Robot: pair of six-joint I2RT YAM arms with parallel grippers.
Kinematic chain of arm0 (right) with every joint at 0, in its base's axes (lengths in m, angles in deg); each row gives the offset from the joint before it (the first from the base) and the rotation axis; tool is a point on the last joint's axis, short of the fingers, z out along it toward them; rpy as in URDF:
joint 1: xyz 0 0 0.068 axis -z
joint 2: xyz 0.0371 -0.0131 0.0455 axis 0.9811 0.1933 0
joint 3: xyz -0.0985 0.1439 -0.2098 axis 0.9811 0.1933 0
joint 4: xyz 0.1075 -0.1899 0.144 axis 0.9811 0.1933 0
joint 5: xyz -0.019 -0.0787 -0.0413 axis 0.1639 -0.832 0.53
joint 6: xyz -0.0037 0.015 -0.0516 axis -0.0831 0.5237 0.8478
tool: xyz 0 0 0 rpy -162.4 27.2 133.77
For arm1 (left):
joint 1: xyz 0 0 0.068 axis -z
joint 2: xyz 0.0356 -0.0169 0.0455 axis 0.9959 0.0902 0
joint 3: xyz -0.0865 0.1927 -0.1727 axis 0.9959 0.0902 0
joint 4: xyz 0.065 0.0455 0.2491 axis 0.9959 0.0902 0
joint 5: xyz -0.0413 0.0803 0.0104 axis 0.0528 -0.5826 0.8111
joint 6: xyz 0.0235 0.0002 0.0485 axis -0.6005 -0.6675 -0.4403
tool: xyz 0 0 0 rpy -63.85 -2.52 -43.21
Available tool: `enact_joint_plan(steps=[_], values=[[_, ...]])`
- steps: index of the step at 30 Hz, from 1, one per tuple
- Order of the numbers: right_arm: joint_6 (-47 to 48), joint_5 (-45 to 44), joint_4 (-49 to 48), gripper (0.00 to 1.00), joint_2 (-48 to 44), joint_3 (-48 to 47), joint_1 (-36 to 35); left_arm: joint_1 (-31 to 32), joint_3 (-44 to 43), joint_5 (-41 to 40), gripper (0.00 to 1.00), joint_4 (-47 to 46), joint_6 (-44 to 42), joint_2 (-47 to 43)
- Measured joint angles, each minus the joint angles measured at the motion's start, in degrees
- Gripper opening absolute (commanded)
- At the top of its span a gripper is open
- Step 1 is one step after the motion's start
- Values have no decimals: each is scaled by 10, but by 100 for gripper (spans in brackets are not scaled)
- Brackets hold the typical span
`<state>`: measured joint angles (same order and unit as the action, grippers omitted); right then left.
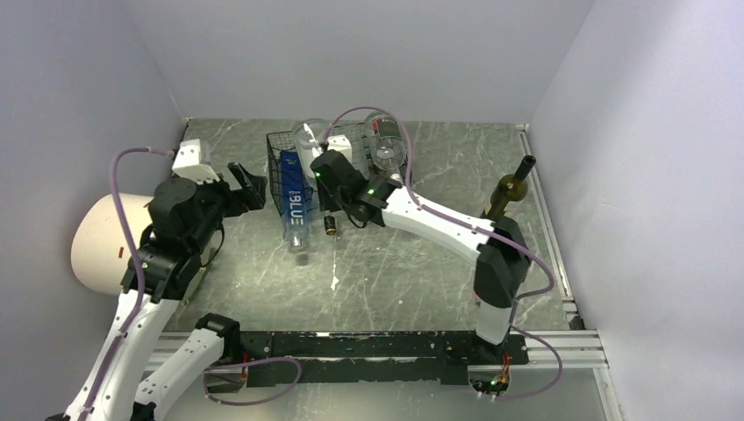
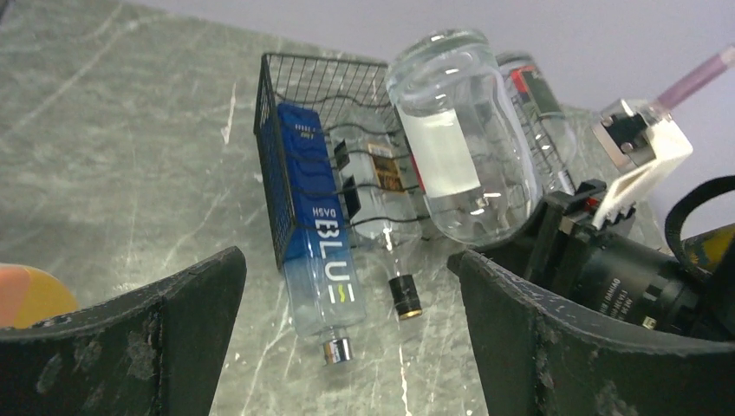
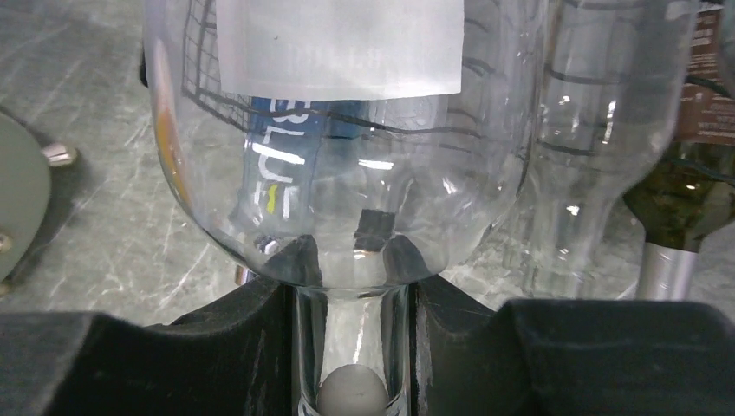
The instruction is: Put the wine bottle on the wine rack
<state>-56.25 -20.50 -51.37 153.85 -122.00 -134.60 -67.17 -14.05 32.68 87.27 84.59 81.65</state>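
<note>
The wine bottle (image 1: 309, 139) is clear glass with a white label. My right gripper (image 1: 327, 173) is shut on its neck (image 3: 351, 338) and holds it tilted over the black wire wine rack (image 1: 277, 167), base pointing away. The bottle fills the right wrist view (image 3: 347, 130) and shows large in the left wrist view (image 2: 451, 147). I cannot tell whether it touches the rack (image 2: 277, 173). My left gripper (image 1: 250, 189) is open and empty, just left of the rack, with its fingers (image 2: 156, 347) wide apart.
A blue-labelled bottle (image 2: 316, 234) and a clear bottle with a black cap (image 2: 405, 296) lie in the rack, necks sticking out. Another clear bottle (image 1: 386, 140) lies at the rack's right. A dark green bottle (image 1: 509, 193) stands at right. A white cylinder (image 1: 101, 241) lies at left.
</note>
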Motion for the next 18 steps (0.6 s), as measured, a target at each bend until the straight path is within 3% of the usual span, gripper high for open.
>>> enact_joint_plan(steps=[18], values=[[-47,0,36,2,148,-102,25,0,47,-10,97,-37,16,17]])
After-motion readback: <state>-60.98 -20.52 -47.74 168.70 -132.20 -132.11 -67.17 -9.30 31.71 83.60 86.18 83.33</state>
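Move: The right gripper holds the big clear bottle by its neck, base forward. Its place on the rack, above the black-capped bottle, lies about 12 cm ahead of this hand, 2 cm left and 12 cm below. At about that depth, the blue bottle lies 9 cm left and 9 cm ahead, the slim clear bottle 6 cm right and 12 cm ahead. From the left gripper, that place is roughly 17 cm ahead, 12 cm right and 25 cm lower. Lower the right gripper about 6 cm towards the rack while reaching some 4 cm forward, easing 2 cm left early on. Keep the fingers shut on the bottle's neck, tipping them slightly down and turning a little clockwise, so the body comes down over the black-capped bottle beside the blue one. Let the open, empty left gripper sink about 3 cm. ##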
